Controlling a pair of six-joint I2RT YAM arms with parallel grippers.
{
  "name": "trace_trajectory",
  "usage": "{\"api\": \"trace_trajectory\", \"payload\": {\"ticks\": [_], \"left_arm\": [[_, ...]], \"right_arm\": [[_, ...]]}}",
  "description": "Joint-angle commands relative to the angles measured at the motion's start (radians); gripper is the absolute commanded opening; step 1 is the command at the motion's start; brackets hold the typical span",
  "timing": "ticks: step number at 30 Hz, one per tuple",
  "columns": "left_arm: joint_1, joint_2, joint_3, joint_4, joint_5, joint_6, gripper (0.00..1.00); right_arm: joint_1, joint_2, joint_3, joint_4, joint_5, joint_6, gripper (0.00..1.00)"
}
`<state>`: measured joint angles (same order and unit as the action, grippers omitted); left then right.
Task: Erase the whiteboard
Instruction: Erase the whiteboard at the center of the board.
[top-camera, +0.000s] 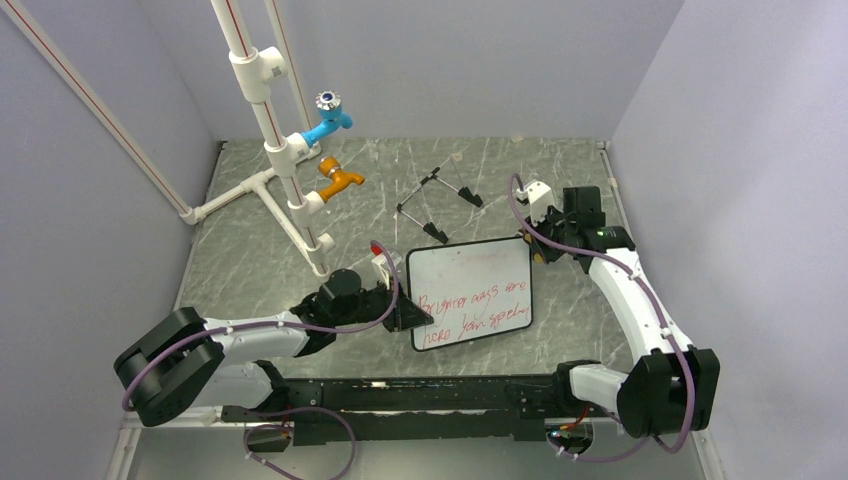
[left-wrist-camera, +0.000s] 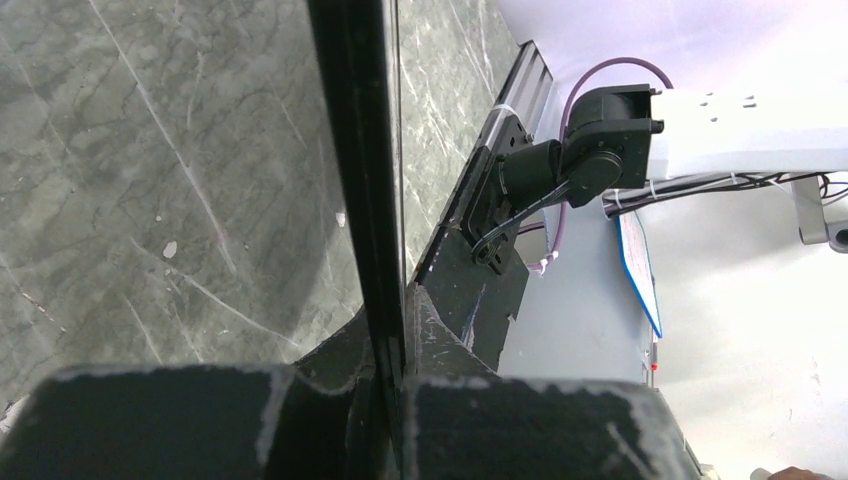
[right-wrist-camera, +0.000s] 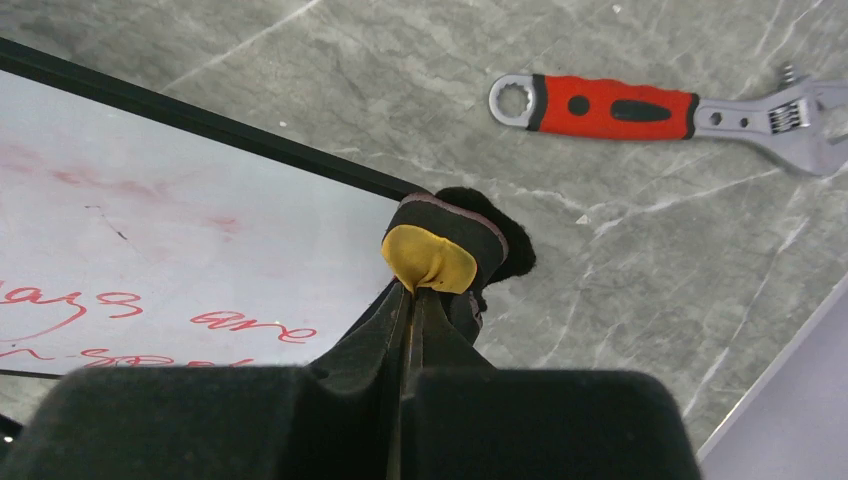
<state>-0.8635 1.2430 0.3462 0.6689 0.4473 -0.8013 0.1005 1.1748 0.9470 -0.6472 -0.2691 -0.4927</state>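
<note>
The whiteboard (top-camera: 470, 292) is held up above mid-table, with a thin black frame. Its upper part is blank with faint pink smears, and red handwriting crosses the lower half. My left gripper (top-camera: 405, 312) is shut on its left edge. In the left wrist view the black frame (left-wrist-camera: 355, 150) runs edge-on into the closed left gripper (left-wrist-camera: 390, 350). My right gripper (top-camera: 537, 250) is at the board's upper right corner, shut on a yellow-and-black eraser (right-wrist-camera: 445, 250). The right wrist view has that eraser held just off the corner of the whiteboard (right-wrist-camera: 150, 200).
A red-handled adjustable wrench (right-wrist-camera: 620, 105) lies on the grey marble table beyond the eraser. Black wire easel feet (top-camera: 437, 195) lie behind the board. A white pipe frame with a blue tap (top-camera: 330, 118) and an orange tap (top-camera: 338, 180) stands at the back left.
</note>
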Motion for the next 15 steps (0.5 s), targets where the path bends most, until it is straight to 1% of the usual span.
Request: {"api": "trace_trajectory", "payload": {"ticks": [1,5,10,15], "left_arm": [[-0.005,-0.035,0.010,0.159,0.047,0.018,0.00],[-0.006,-0.062,0.014,0.122,0.034,0.031,0.00],[-0.005,-0.049,0.019,0.136,0.042,0.025,0.00],[-0.006,-0.038,0.019,0.150,0.051,0.020,0.00]], "right_arm": [[0.001,0.050,0.011,-0.020,0.044,0.009,0.00],[0.016,0.076,-0.030,-0.023,0.100,-0.006,0.00],[0.057,0.079,-0.074,-0.034,0.138,-0.019,0.00],[0.083,0.084,-0.072,-0.044,0.147,-0.012,0.00]]}}
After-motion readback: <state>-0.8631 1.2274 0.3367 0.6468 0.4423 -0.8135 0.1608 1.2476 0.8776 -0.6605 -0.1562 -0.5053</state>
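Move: The right hand, with the eraser in its fingers, is just outside the whiteboard's far right corner, which lies about 2 cm ahead, 2 cm left and 6 cm below. The board's middle is some 14 cm left and 9 cm back; the red word "are" sits about 6 cm left and 8 cm back, the wrench roughly 8 cm ahead and 4 cm right. From the left hand, gripping the board's left side, that corner is about 17 cm ahead and 21 cm right, roughly level. The eraser comes down against the outside of the whiteboard's right edge, just short of the far corner, still pinched in the right fingers. The right hand sinks about 5 cm, drawing back some 2 cm in the later part, and its fingers tip roughly 10 degrees more steeply down. The left hand keeps its hold on the board's left side. ##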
